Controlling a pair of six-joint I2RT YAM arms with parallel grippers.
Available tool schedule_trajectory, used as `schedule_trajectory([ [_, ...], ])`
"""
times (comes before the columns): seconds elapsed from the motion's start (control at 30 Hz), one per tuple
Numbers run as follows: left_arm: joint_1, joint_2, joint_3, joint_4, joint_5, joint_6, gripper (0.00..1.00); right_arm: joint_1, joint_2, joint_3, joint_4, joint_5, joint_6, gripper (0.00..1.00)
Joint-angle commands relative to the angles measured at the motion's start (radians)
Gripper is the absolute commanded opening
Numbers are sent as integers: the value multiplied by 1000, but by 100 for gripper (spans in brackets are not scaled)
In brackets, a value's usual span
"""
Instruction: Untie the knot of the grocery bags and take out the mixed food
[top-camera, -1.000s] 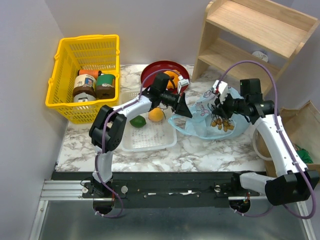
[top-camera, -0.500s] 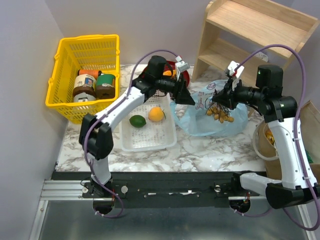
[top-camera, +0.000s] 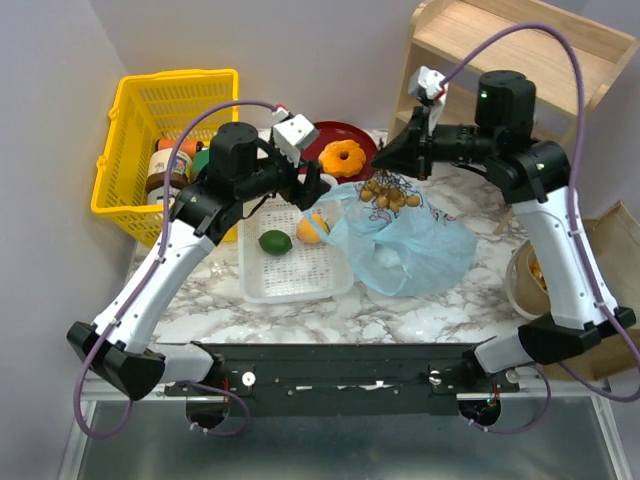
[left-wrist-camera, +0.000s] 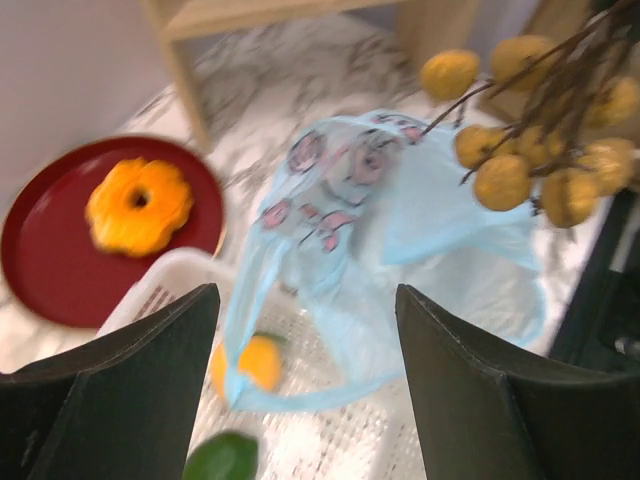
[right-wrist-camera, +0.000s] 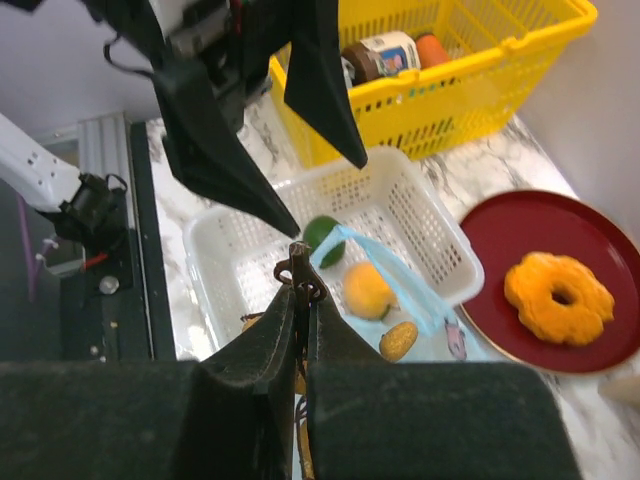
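The light-blue plastic grocery bag (top-camera: 405, 240) lies slack on the marble, one handle draped over the white tray (top-camera: 296, 275). In the tray lie a green lime (top-camera: 274, 241) and an orange (top-camera: 312, 229). My right gripper (top-camera: 397, 163) is shut on the stem of a bunch of small brown fruits (top-camera: 390, 192), which hangs above the bag's far edge. In the right wrist view the gripper (right-wrist-camera: 302, 288) pinches that stem. My left gripper (top-camera: 312, 190) is open and empty above the tray; its wrist view shows the bag (left-wrist-camera: 400, 230) ahead of its gripper (left-wrist-camera: 305, 375). An orange-glazed doughnut (top-camera: 345, 157) sits on the red plate (top-camera: 322, 138).
A yellow basket (top-camera: 165, 120) with jars stands at the back left. A wooden shelf (top-camera: 520, 60) fills the back right corner. The brown paper bag (top-camera: 605, 240) stands at the right edge of the table.
My left gripper let go of the blue bag, opened and drew back to the left. My right gripper lifted the bunch of brown fruits up out of the bag.
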Motion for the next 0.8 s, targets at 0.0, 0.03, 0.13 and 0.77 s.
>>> schedule_trajectory([
  [0.0, 21, -100, -22, -53, -420, 54, 81, 91, 110, 60, 77, -4, 98, 0],
  [0.03, 24, -126, -13, -53, -451, 74, 80, 105, 162, 66, 100, -9, 121, 0],
  [0.13, 30, -157, 21, -54, -552, 141, 81, 157, 309, 133, 177, -12, 232, 0],
  [0.77, 68, -151, 25, -42, -539, 250, 83, 284, 933, 455, 261, 174, 283, 0],
])
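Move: Below the right hand, which already holds the bunch of small brown fruit by its stems, the white basket's middle lies about 16 cm left, 10 cm ahead and some 40 cm down. At that depth, the green fruit is roughly 21 cm left and 10 ahead, the orange fruit 13 left and 13 ahead, the blue bag about 8 right and 9 ahead. From the open left hand, the basket's middle is some 6 cm ahead, 5 left and 34 down. Swinging the bunch away from above the blue bag, the right hand travels left, then increasingly down and forward, about 21 cm left, 21 down and 11 forward, towards the white basket. Its fingers keep their hold while the wrist rolls nearly 30 degrees. The left hand, still open and empty, clears out some 13 cm left and a little up, turning counter-clockwise. ##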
